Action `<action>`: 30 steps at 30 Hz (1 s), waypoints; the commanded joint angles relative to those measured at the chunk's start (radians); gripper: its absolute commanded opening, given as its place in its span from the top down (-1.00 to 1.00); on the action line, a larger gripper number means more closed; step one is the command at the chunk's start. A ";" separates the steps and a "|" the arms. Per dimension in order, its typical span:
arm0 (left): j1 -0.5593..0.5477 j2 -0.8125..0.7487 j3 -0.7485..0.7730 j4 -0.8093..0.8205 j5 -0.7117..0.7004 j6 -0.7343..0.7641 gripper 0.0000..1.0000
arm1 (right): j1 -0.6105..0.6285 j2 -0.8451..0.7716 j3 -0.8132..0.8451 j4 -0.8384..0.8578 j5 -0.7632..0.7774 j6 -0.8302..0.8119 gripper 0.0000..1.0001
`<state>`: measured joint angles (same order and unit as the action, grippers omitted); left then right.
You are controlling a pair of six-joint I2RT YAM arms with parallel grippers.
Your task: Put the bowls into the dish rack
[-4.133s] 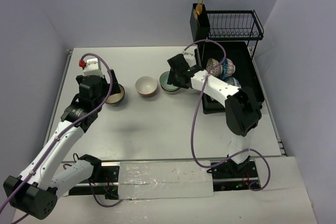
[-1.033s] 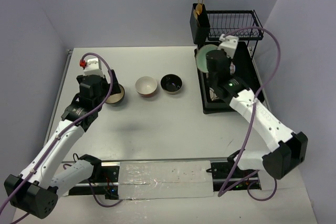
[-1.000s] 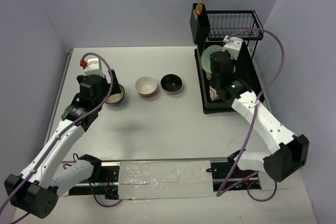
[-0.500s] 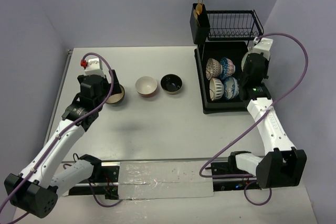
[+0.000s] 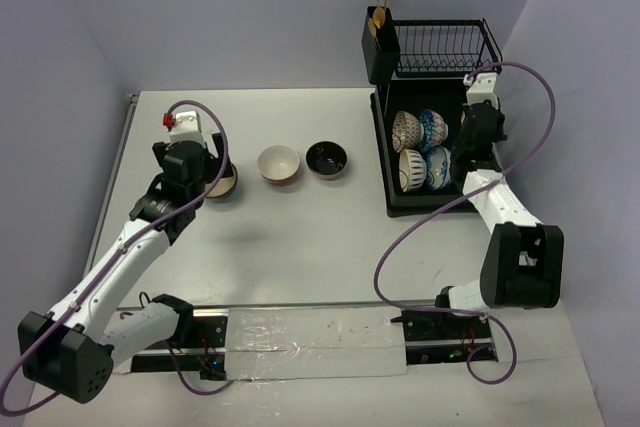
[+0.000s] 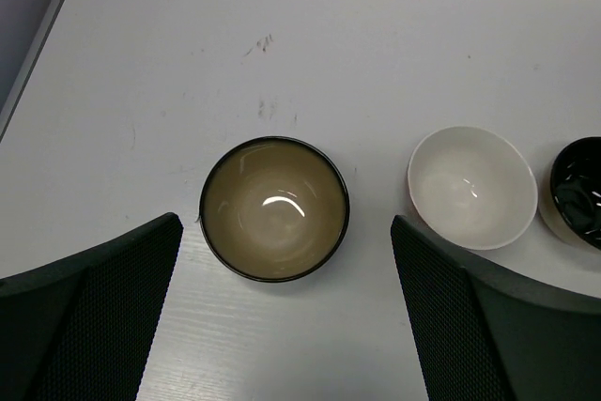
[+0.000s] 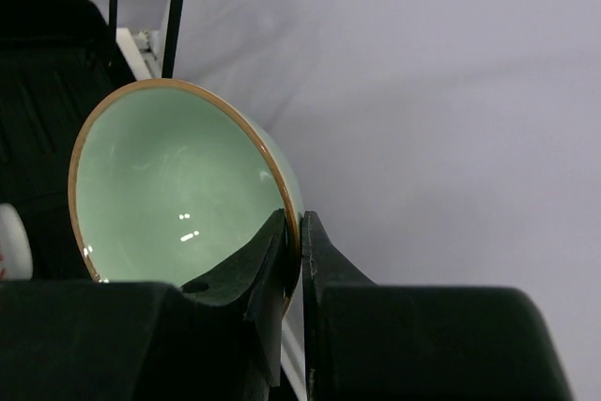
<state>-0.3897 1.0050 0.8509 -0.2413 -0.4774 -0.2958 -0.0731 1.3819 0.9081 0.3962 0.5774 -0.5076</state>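
The tan dark-rimmed bowl [image 6: 274, 208] stands upright on the table, directly under my open left gripper [image 6: 285, 227]; its fingers [image 6: 103, 298] are well above the bowl. Beside it are a white bowl [image 6: 472, 187] and a dark-lined bowl [image 6: 577, 192]. In the top view they are the tan bowl [image 5: 224, 184], the white bowl [image 5: 279, 163] and the dark bowl [image 5: 327, 158]. My right gripper [image 7: 300, 237] is shut on the rim of the mint green bowl [image 7: 174, 194], tilted on edge. It hangs over the right side of the dish rack [image 5: 390, 202]; the arm hides the bowl from above.
Several patterned bowls [image 5: 420, 147] stand on edge in the left half of the rack. A black cutlery holder with gold forks [image 5: 380, 32] and a raised wire shelf [image 5: 440, 47] sit at the rack's back. The wall is close on the right.
My right arm lifted the mint green bowl off the table and swung it across the rack to its right side. My left gripper shifted slightly right over the tan bowl, still open.
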 commanded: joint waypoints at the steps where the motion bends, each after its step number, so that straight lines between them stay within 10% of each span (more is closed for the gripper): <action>1: -0.005 0.032 -0.001 0.060 -0.027 0.030 -0.98 | -0.013 0.023 0.006 0.259 -0.010 -0.086 1.00; 30: -0.001 0.050 -0.033 0.114 -0.063 0.057 -0.98 | 0.022 0.361 -0.029 0.681 0.156 -0.364 1.00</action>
<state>-0.3897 1.0576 0.8082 -0.1608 -0.5220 -0.2501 -0.0574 1.7275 0.8497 0.9401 0.7101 -0.8474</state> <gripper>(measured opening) 0.991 0.150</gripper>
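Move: The right hand, holding the green bowl by its rim, has the dish rack's free right-hand spot about 4 cm ahead, 4 cm left and 19 cm below. The blue bowl stands roughly 14 cm left, 1 cm ahead and 20 cm down; the red-blue bowl is 13 cm left and 11 cm ahead. From the left gripper, the brown bowl is some 5 cm ahead, 1 cm left, 19 cm down, and the free spot 12 cm ahead, 73 cm right, 16 cm down. Keep the green bowl's rim pinched in the right gripper: ease it forward about 3 cm and slightly right, then sink about 5 cm towards the free right side of the rack, slowing near the end. Roll the wrist some 15 degrees, left side down. Let the wide-open left gripper settle a couple of centimetres lower over the brown bowl, untouched. ##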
